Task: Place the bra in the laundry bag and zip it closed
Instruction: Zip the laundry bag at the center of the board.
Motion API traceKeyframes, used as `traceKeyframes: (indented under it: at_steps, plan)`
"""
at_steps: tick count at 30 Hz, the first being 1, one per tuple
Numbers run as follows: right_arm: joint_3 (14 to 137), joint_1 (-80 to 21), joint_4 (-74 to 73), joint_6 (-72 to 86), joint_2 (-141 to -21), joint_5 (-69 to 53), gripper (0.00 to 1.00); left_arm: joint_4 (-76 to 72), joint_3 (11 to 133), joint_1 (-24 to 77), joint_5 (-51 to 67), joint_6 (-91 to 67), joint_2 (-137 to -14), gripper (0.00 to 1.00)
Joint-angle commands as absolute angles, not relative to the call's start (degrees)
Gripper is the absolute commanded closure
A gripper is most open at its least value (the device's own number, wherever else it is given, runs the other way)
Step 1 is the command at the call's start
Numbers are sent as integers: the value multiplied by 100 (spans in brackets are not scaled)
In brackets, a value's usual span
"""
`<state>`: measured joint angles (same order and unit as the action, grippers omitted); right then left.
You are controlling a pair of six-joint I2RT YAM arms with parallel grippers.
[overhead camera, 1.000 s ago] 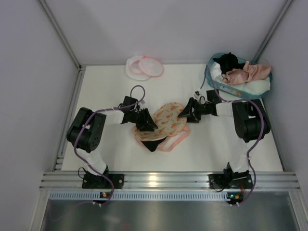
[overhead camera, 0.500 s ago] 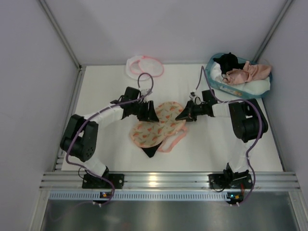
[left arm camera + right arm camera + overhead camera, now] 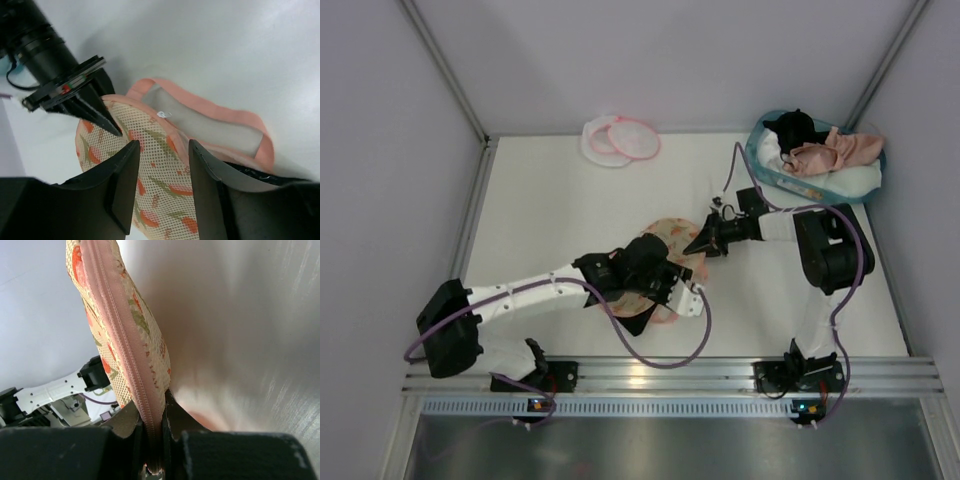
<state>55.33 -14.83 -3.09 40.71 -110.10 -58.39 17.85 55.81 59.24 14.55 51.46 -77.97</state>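
Note:
The bra (image 3: 835, 152), partly black, lies mid-table, tucked partly into the laundry bag. The laundry bag (image 3: 620, 140), an orange-printed mesh pouch with a pink rim, lies mid-table. Both grippers work at the bag. My right gripper (image 3: 705, 243) (image 3: 156, 405) is shut on its pink zipper-like edge (image 3: 125, 340), holding that edge up. My left gripper (image 3: 677, 270) (image 3: 163, 147) stands open just over the printed mesh. The bra's black fabric (image 3: 635, 318) (image 3: 260, 172) sticks out under it.
A teal basket (image 3: 757, 160) at the back right holds black, pink and white garments. A pink loop of trim (image 3: 215, 112) lies flat on the white table beside the printed bag. Grey walls close the table in at the left, back and right.
My left arm has swung from the printed bag's left side across its near side and now reaches over it. My right gripper has shut on the bag's pink edge.

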Motion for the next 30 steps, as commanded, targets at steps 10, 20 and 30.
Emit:
traceKeyframes:
  at_steps: [10, 20, 30]
  plan:
    - [5538, -1679, -97, 4553, -10934, -6117, 100, -992, 3314, 6697, 817, 9211, -7576, 50]
    - [5274, -1775, 219, 4877, -10679, -6038, 100, -2258, 3208, 6785, 282, 9448, -8471, 50]
    - [5080, -1767, 492, 5098, -10556, -6073, 100, -2716, 3349, 6785, -360, 9887, -9131, 53]
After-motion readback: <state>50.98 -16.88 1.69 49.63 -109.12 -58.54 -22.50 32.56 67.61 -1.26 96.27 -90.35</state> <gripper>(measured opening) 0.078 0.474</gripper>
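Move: The zip's white pull lies about 4 cm ahead of the left hand, 3 cm to its right and 11 cm below; from the right hand it is some 6 cm back, 2 cm left and nearly level. The right gripper holding the bag's corner is about 11 cm ahead of the left hand, 1 cm right and 10 below, the pink strap 1 cm back, 1 cm right and 14 below, the black bra 6 cm back, 10 cm left and 14 below. The left hand drops quickly by about 8 cm, swinging slightly back and left, then eases forward and right with a last small dip so its half-open fingertips come up around the zip pull, not yet closing; on the way the wrist rolls some 50 degrees clockwise as looked at along the fingers, which still point right and down. The right hand keeps its pinch on the bag's corner and draws it about 2 cm back and slightly left. ##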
